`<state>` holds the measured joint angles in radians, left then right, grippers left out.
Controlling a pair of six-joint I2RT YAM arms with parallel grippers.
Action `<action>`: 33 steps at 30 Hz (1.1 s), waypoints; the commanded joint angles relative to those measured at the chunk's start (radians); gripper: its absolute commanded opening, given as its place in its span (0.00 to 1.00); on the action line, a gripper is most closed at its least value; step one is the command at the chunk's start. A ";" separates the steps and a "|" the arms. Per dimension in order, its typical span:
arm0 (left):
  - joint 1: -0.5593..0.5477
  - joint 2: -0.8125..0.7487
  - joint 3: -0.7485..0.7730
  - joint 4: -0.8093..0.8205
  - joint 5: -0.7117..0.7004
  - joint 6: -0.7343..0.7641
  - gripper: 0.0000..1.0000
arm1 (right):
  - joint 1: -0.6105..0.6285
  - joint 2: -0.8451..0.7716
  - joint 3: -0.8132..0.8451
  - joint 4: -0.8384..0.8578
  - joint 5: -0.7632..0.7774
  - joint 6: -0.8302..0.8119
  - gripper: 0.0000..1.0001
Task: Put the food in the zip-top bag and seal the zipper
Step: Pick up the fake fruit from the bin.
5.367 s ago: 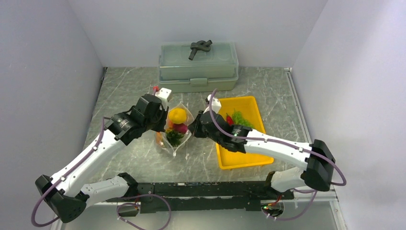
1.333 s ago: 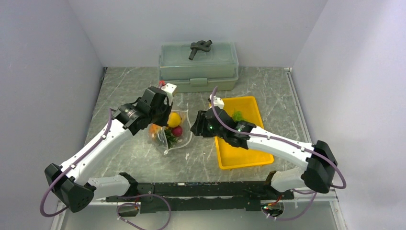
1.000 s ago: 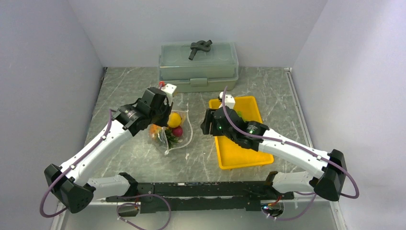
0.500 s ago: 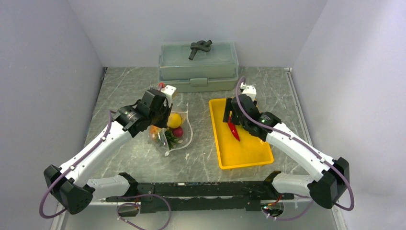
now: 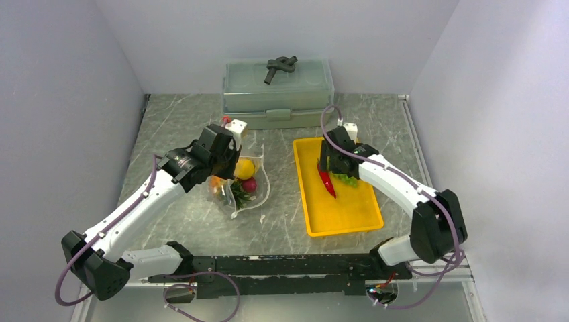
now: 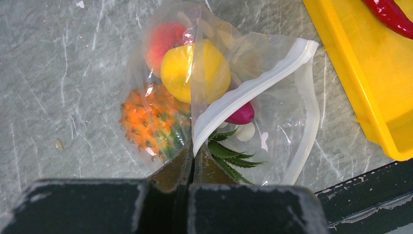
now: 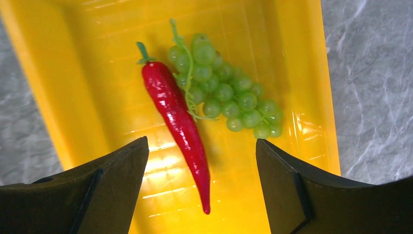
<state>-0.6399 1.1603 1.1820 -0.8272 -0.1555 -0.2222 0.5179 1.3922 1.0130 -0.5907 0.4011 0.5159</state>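
Note:
The clear zip-top bag (image 6: 272, 97) lies on the marble table with its mouth held open. Inside it I see a yellow lemon (image 6: 195, 70), an orange pineapple (image 6: 151, 122), a peach (image 6: 163, 39) and a round magenta vegetable (image 6: 242, 116). My left gripper (image 6: 191, 155) is shut on the whitish zipper (image 6: 253, 85) strip at the bag's mouth (image 5: 249, 176). My right gripper (image 7: 202, 161) hangs open above the yellow tray (image 7: 78, 87), its fingers on either side of the red chili (image 7: 178, 117). Green grapes (image 7: 224, 95) lie beside the chili (image 5: 327, 182).
A grey-green lidded box (image 5: 278, 90) with a dark handle stands at the back of the table. The yellow tray (image 5: 349, 215) sits right of the bag. White walls close in on both sides.
My right arm has swung away from the bag to above the tray's far end and its jaws have widened. The left gripper and bag have stayed put.

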 commanded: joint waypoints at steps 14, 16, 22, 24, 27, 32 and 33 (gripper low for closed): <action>0.001 -0.006 -0.003 0.021 -0.034 0.027 0.00 | -0.084 0.196 0.015 0.073 -0.006 -0.063 0.83; 0.000 -0.004 -0.004 0.020 -0.034 0.027 0.00 | -0.092 0.218 0.025 0.077 -0.006 -0.065 0.83; 0.001 0.004 -0.004 0.020 -0.035 0.027 0.00 | -0.108 0.295 0.080 0.079 0.011 -0.080 0.83; 0.000 0.004 -0.004 0.019 -0.036 0.027 0.00 | -0.111 0.318 0.102 0.077 0.015 -0.088 0.83; 0.000 0.006 -0.005 0.022 -0.032 0.029 0.00 | -0.114 0.343 0.138 0.069 0.028 -0.102 0.82; 0.000 0.014 -0.002 0.019 -0.031 0.029 0.00 | -0.117 0.371 0.189 0.050 0.066 -0.115 0.82; 0.000 0.013 -0.002 0.019 -0.030 0.029 0.00 | -0.119 0.379 0.195 0.048 0.067 -0.116 0.82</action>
<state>-0.6403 1.1690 1.1820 -0.8276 -0.1802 -0.2214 0.4080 1.7557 1.1477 -0.5388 0.4164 0.4236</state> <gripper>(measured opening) 0.012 0.824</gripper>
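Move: The green grapes in the yellow bin lie about 4 cm ahead of the right hand, 2 cm to its right and some 11 cm below. The red chili is beside them, roughly 1 cm ahead and 2 cm left of that hand, about 12 cm down. The bin's right rim runs some 8 cm to the right of the grapes, level with them. From the left hand, the grapes are about 33 cm right, 9 cm ahead and 19 cm lower. The green grapes are what the wide-open right hand comes down over: it sinks nearly 8 cm, easing a little to the right, then slides about 3 cm forward with a slight rise, bringing its fingertips to either side of the bunch. The wrist tips some 10 degrees steeper. No grip yet; the left fingers stay shut on the bag's mouth. ##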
